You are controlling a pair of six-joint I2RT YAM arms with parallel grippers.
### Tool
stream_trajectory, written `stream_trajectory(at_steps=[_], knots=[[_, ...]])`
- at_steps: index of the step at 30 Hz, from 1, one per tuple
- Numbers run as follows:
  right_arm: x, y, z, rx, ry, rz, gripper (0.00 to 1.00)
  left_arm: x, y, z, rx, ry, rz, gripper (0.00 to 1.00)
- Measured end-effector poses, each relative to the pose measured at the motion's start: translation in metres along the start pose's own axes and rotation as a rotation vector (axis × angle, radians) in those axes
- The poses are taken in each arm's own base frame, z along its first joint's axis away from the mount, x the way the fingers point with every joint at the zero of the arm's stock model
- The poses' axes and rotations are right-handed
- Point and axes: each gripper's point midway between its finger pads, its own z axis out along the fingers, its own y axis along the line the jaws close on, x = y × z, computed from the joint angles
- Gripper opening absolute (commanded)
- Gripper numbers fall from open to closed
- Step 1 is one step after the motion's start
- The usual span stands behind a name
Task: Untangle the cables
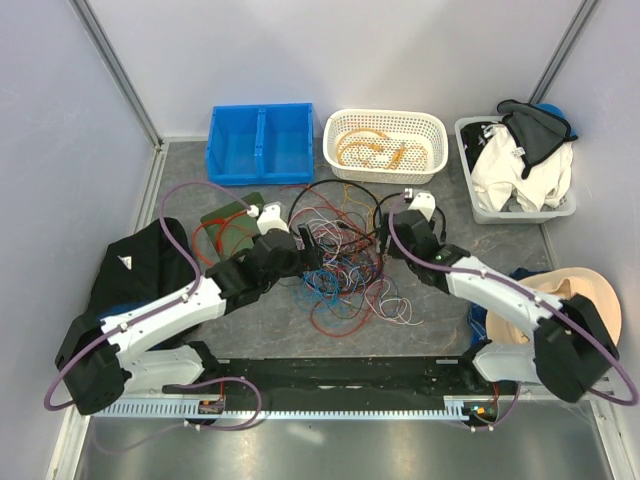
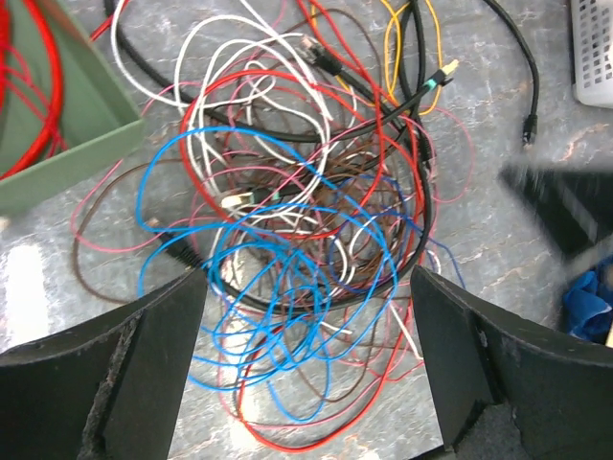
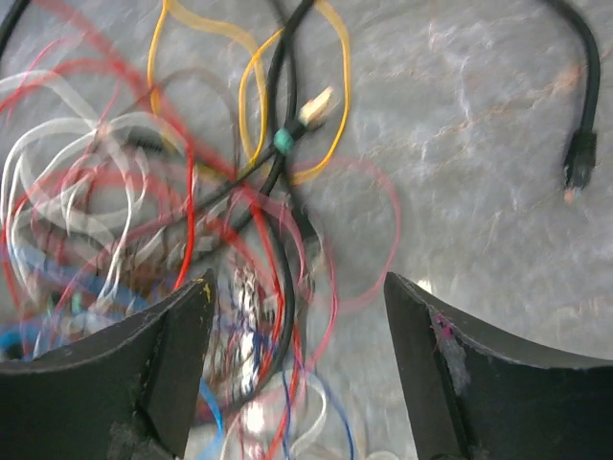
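Observation:
The cables (image 1: 340, 262) lie in one tangled heap in the middle of the table: blue, red, white, black, yellow and pink wires. My left gripper (image 1: 303, 243) is at the heap's left edge. In the left wrist view it (image 2: 306, 355) is open and empty, jaws wide over blue loops (image 2: 287, 278) and a red wire (image 2: 287, 441). My right gripper (image 1: 385, 232) is at the heap's right edge. In the right wrist view it (image 3: 299, 335) is open and empty above red and black strands, near a black cable with a green band (image 3: 283, 141) and a yellow wire (image 3: 326, 115).
A green tray (image 1: 228, 222) with red wire is left of the heap. At the back stand a blue bin (image 1: 260, 143), a white basket (image 1: 385, 125) holding orange cables, and a grey bin (image 1: 470, 190) of cloth. A black cloth (image 1: 130, 270) lies left, a beige hat (image 1: 575, 295) right.

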Motion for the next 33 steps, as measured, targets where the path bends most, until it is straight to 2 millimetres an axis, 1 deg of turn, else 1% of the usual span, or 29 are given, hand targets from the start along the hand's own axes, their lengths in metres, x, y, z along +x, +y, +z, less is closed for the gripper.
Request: stream_trajectory(at_steps=[2, 4, 5, 7, 10, 12, 13, 14, 16, 20, 23, 26, 30, 33], knots=[[-0.010, -0.001, 0.017, 0.027, 0.001, 0.025, 0.71, 0.004, 0.006, -0.003, -0.003, 0.000, -0.003, 0.94], [-0.022, 0.009, 0.034, 0.032, -0.003, 0.032, 0.69, 0.010, 0.013, -0.005, -0.005, 0.002, -0.013, 0.94], [-0.026, 0.015, 0.041, 0.030, -0.003, 0.029, 0.67, 0.012, 0.016, -0.006, -0.008, 0.003, -0.014, 0.94], [-0.047, 0.036, 0.059, 0.014, -0.020, 0.025, 0.66, 0.015, 0.020, -0.007, -0.012, 0.006, -0.016, 0.94], [-0.073, 0.062, 0.083, -0.007, -0.054, 0.011, 0.63, 0.018, 0.022, -0.009, -0.010, 0.008, -0.016, 0.93], [-0.085, 0.074, 0.101, -0.004, -0.070, -0.012, 0.61, 0.020, 0.024, -0.010, -0.004, 0.008, -0.020, 0.93], [-0.086, 0.077, 0.109, 0.001, -0.071, -0.025, 0.60, 0.021, 0.025, -0.011, -0.001, 0.008, -0.022, 0.93], [-0.085, 0.078, 0.118, 0.010, -0.066, -0.039, 0.59, 0.023, 0.026, -0.012, 0.000, 0.008, -0.024, 0.93], [-0.075, 0.073, 0.132, 0.036, -0.042, -0.066, 0.57, 0.026, 0.030, -0.012, -0.003, 0.011, -0.025, 0.94], [-0.047, 0.052, 0.156, 0.108, 0.034, -0.116, 0.57, 0.033, 0.037, -0.012, -0.014, 0.021, -0.021, 0.94], [-0.029, 0.036, 0.168, 0.154, 0.079, -0.145, 0.57, 0.035, 0.039, -0.011, -0.018, 0.024, -0.019, 0.94], [-0.019, 0.027, 0.174, 0.181, 0.104, -0.162, 0.57, 0.036, 0.040, -0.011, -0.019, 0.024, -0.019, 0.94], [-0.017, 0.026, 0.178, 0.189, 0.110, -0.173, 0.55, 0.037, 0.043, -0.010, -0.025, 0.024, -0.017, 0.94], [-0.014, 0.026, 0.181, 0.191, 0.115, -0.179, 0.43, 0.040, 0.045, -0.010, -0.029, 0.028, -0.015, 0.94]])
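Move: The loose yellow cable, where it runs beside the crossing black cables, lies about 16 cm ahead of the right hand, 4 cm to its left and some 10 cm below. From that hand, the connector with the green collar is roughly 12 cm straight ahead, and the loose black plug 10 cm ahead and 13 cm right, both about 11 cm below. The white basket's middle is about 33 cm straight ahead. For the left hand, the yellow cable is around 18 cm ahead, 13 cm right and 13 cm below. Swing the right gripper about 15 cm forward and some 7 cm left, rising slightly, past the green-collared connector, then sink it roughly 10 cm towards the yellow and black cables while easing about 3 cm back to the right. Roll its left side down about 15 degrees and narrow the open fingers by a third. Draw the left gripper back, left and down, still wide open. ##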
